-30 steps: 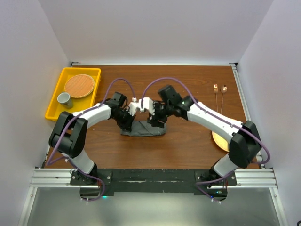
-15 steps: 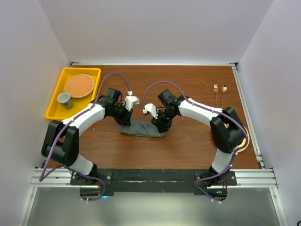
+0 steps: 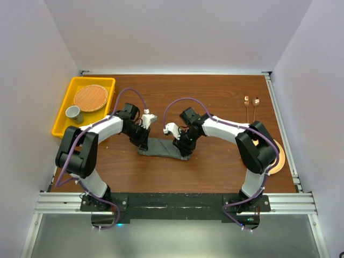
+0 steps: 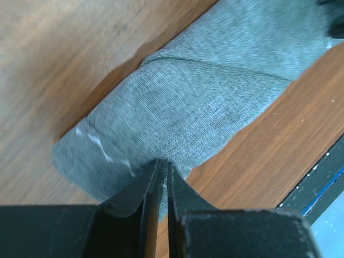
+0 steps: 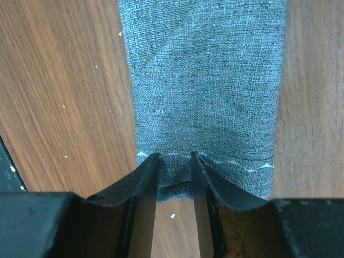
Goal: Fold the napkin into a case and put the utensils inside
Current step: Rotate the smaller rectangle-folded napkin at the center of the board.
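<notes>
The dark grey napkin lies mid-table, folded into a long narrow strip. My left gripper is at the strip's left end. In the left wrist view its jaws are almost together, pinching cloth at the edge. My right gripper is at the right end. Its jaws stand a finger's width apart over the hemmed end, with cloth between them. Two copper-coloured utensils lie side by side at the far right, apart from both grippers.
A yellow tray at the back left holds a round woven mat and a small grey cup. An orange plate shows partly behind my right arm's elbow near the right edge.
The right gripper came down to the right end of the cloth, while the left gripper stayed at the left end. The right jaws narrowed onto the cloth. The strip is about as long as before.
</notes>
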Controlling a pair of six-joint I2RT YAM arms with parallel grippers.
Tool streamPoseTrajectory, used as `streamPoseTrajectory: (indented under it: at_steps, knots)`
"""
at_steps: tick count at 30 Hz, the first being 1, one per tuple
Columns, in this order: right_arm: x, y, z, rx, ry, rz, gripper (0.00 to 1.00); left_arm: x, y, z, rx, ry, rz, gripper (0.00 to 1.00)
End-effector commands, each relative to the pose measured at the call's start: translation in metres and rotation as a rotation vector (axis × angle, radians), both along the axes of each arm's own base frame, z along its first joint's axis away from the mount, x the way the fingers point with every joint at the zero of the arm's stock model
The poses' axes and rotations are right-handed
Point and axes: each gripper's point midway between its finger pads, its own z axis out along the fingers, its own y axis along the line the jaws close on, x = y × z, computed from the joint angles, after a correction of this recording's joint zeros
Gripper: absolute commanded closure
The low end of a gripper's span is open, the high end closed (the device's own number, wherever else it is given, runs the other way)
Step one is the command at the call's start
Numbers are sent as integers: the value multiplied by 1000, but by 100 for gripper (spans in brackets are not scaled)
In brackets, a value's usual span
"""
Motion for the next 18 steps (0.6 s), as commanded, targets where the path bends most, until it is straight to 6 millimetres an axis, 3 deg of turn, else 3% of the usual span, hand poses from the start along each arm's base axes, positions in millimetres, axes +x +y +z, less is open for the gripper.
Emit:
streamPoseTrajectory:
  at_steps: [1,4,8,12,14,18]
  knots:
    - [-26,-6,-24,-40,89,-11,64,5,4,-14,38,35,17,86]
    - [-33,-4,-27,-44,93,-1,63,19,4,-22,60,22,17,87]
    - [-36,7,-12,-6,94,-1,61,48,-2,-23,66,-27,4,87]
    - [-40,28,27,100,102,46,48,72,-11,-14,43,-81,-26,84]
    - [-36,33,47,134,79,47,42,82,-19,2,4,-120,-50,73]
    - [0,33,87,180,-29,-11,36,91,-17,34,-42,-204,-41,60]
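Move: The folded napkin lies crosswise under both hands. Its middle is about 8 cm to the left hand's right, neither ahead nor back and 2 cm below. From the right hand it is about 8 cm to the left, 2 cm ahead and 1 cm lower. The yellow tray's middle is roughly 22 cm left of the left hand and 17 cm ahead; the plate sits some 30 cm right of the right hand, about level with it. Pressing the napkin's left end after sinking its last centimetre onto it, the left hand drags that end forward about 6 cm and slightly right, its fingers starting to open as it eases up near the end. The right hand, already on the right end, draws it back and to the left, some 3 cm, then opens wider and rises about 2 cm. ##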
